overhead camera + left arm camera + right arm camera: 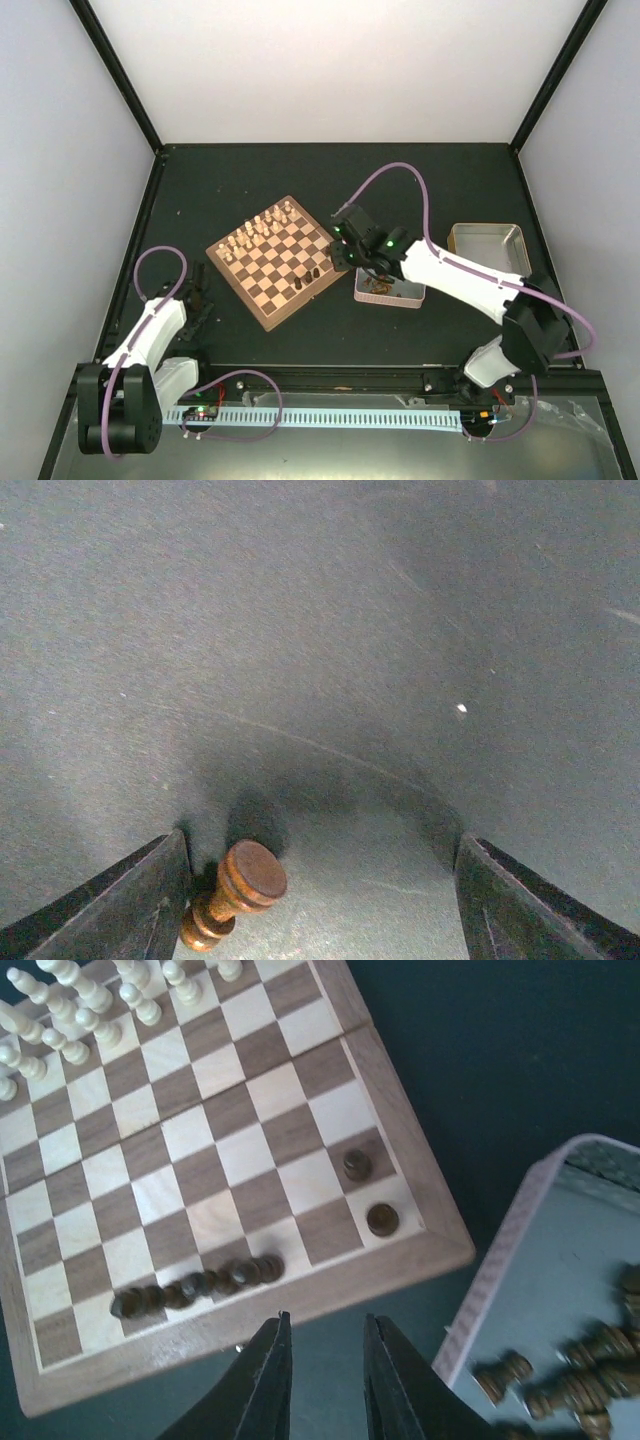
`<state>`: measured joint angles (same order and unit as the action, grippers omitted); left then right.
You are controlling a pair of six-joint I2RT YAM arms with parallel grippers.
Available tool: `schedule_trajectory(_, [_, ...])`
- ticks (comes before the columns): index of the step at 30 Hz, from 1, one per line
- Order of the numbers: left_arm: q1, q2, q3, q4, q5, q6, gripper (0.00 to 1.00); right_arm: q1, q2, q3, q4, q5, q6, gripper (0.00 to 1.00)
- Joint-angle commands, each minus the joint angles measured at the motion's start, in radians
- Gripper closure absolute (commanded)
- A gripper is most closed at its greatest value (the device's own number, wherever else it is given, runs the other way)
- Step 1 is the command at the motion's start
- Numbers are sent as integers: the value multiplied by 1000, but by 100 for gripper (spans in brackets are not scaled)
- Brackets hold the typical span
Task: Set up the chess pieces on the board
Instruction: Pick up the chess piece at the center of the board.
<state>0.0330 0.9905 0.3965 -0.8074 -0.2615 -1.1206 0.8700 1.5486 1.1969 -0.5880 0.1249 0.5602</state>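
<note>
The board (262, 283) lies at the middle of the dark mat and fills the upper left of the right wrist view (380, 1065). Dark chess pieces stand on it: a blurred row (195, 1285) along its near edge and two more (357, 1165) near its right corner. More dark pieces (570, 1380) lie in a pale tray (388, 291). My right gripper (325, 1325) is open and empty, over the mat between the board's edge and the tray. My left gripper (320, 900) is wide open over bare mat, with one brown piece (235, 895) lying beside its left finger (120, 905).
Pale cream pieces (255, 232) stand in rows on the board's far side. A silvery tin (487, 248) sits on the mat at the right, behind the right arm. Black frame posts run along the mat's left and right edges.
</note>
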Motion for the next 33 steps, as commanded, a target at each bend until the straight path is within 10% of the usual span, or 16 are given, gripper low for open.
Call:
schedule_trajectory(1, [2,0,-13,-1,234,69,25,1,-122,-106,97,37,14,77])
schedule_trajectory(33, [10,137,101,-170,75,20,52,-10,-331,-438,271,11,-22,78])
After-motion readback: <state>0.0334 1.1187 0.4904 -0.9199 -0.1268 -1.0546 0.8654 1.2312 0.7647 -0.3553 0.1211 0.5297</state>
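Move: The lying brown chess piece is about 2 cm back from the left hand and level with it sideways, some 1 cm below, beside the rear fingertip; the chessboard's middle is roughly 19 cm to that hand's right and 8 cm ahead. From the right hand, the dark pieces in the box lie some 9 cm right, 2 cm ahead and 14 cm below; the corner rook stands 5 cm straight ahead, and the box's near-left corner is 5 cm right and 4 cm back. With its rear fingertip beside the lying piece, the left hand sweeps about 3 cm right just above the table, then eases slightly back while its fingers close partway and the wrist tilts some 10 degrees, fingertips swinging right and back. The right hand, fingers nearly shut, travels right and back from the board's corner, about 6 cm, then sinks towards the box. ##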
